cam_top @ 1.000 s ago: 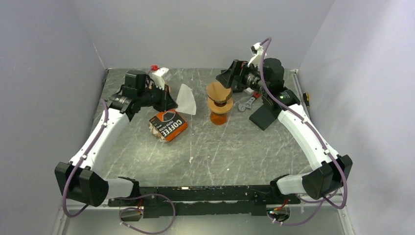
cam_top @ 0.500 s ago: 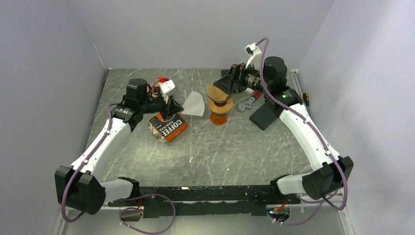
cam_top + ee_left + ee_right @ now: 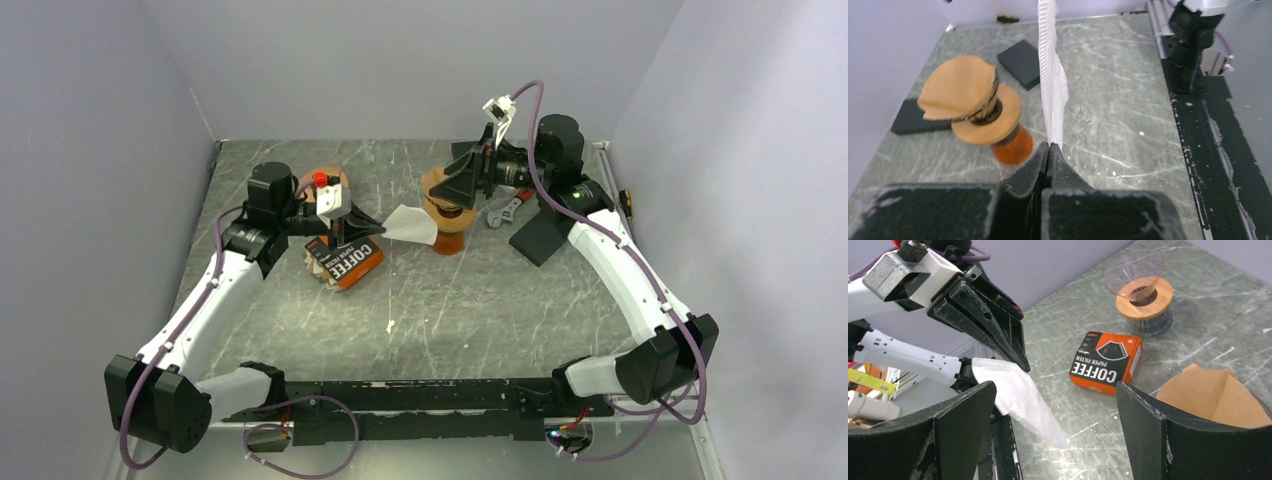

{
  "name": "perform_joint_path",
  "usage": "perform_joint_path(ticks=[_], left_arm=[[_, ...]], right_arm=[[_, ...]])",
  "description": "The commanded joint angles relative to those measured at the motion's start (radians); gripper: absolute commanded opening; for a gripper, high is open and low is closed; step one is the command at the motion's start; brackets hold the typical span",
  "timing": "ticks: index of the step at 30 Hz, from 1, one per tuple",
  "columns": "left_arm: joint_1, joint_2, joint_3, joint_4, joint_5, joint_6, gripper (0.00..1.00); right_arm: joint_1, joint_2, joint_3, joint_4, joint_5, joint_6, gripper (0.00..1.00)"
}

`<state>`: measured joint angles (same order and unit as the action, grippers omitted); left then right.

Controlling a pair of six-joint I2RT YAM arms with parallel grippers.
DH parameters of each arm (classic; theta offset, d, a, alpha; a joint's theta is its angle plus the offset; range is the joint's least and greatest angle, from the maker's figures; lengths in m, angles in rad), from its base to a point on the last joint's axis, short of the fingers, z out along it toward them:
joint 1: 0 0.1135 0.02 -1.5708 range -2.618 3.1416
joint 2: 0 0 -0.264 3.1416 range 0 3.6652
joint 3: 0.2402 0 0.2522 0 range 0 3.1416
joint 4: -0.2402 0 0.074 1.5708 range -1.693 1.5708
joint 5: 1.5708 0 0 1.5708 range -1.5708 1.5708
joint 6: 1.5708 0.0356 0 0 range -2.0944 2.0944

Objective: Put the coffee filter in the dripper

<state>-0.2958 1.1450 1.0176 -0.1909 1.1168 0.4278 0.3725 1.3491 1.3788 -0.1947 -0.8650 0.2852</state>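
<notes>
A white coffee filter [image 3: 410, 225] hangs in the air, pinched at its edge by my left gripper [image 3: 380, 226], which is shut on it. In the left wrist view the filter [image 3: 1052, 80] stands edge-on above the shut tips [image 3: 1048, 146]. Its free point almost reaches a dripper [image 3: 447, 218] with a wooden collar and amber base, which holds a brown filter [image 3: 958, 90]. My right gripper [image 3: 453, 190] hovers open just behind that dripper. From the right wrist view the white filter [image 3: 1018, 395] lies between the wide-apart fingers [image 3: 1055, 386].
An orange and black coffee filter box [image 3: 343, 258] lies below the left gripper. A second glass dripper [image 3: 1140, 285] with a wooden collar stands behind it. A wrench [image 3: 505, 212] and a black block [image 3: 540, 238] lie right of the amber dripper.
My left gripper has carried the white filter rightwards to the amber dripper, and the filter has swung flatter. The right gripper has turned and shifted slightly left.
</notes>
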Motion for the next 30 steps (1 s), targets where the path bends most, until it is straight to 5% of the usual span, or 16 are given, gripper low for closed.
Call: perform_joint_path(ticks=[1, 9, 18, 24, 30], left_arm=[[0.015, 0.033, 0.034, 0.084, 0.235, -0.017, 0.00], [0.096, 0.056, 0.077, 0.035, 0.393, 0.055, 0.00], [0.129, 0.049, 0.089, 0.040, 0.383, 0.022, 0.00], [0.129, 0.024, 0.077, 0.037, 0.353, 0.017, 0.00], [0.129, 0.016, 0.055, 0.100, 0.342, -0.041, 0.00]], right_arm=[[-0.005, -0.004, -0.009, 0.102, -0.088, 0.013, 0.94], [-0.005, -0.016, -0.014, 0.149, -0.212, 0.021, 0.75], [0.073, 0.031, 0.042, 0.092, -0.222, -0.039, 0.77], [0.119, 0.083, 0.098, 0.071, -0.194, -0.028, 0.64], [0.154, 0.098, 0.135, 0.014, -0.157, -0.061, 0.65]])
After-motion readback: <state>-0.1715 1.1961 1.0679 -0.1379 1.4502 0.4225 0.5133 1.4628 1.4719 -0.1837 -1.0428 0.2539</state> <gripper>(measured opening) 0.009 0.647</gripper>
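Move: The white coffee filter is already pinched in the left fingers, its middle about 6 cm to the right of that hand and 1 cm lower. From the open right hand it lies roughly 5 cm back, 5 cm left and 8 cm lower. The brown-lined dripper is about 5 cm ahead and 3 cm right of the right hand, 20 cm below; the coffee box is some 20 cm left, 2 cm back, 35 cm below. The white filter's free end is what the right hand closes in on: it comes back about 4 cm, then swings left some 5 cm, turning about 20 degrees counter-clockwise while its fingers narrow by roughly a third, still apart. The left hand keeps its pinch, lifting the filter 2 to 3 cm with a small shift left and back and a 10-degree clockwise turn. ##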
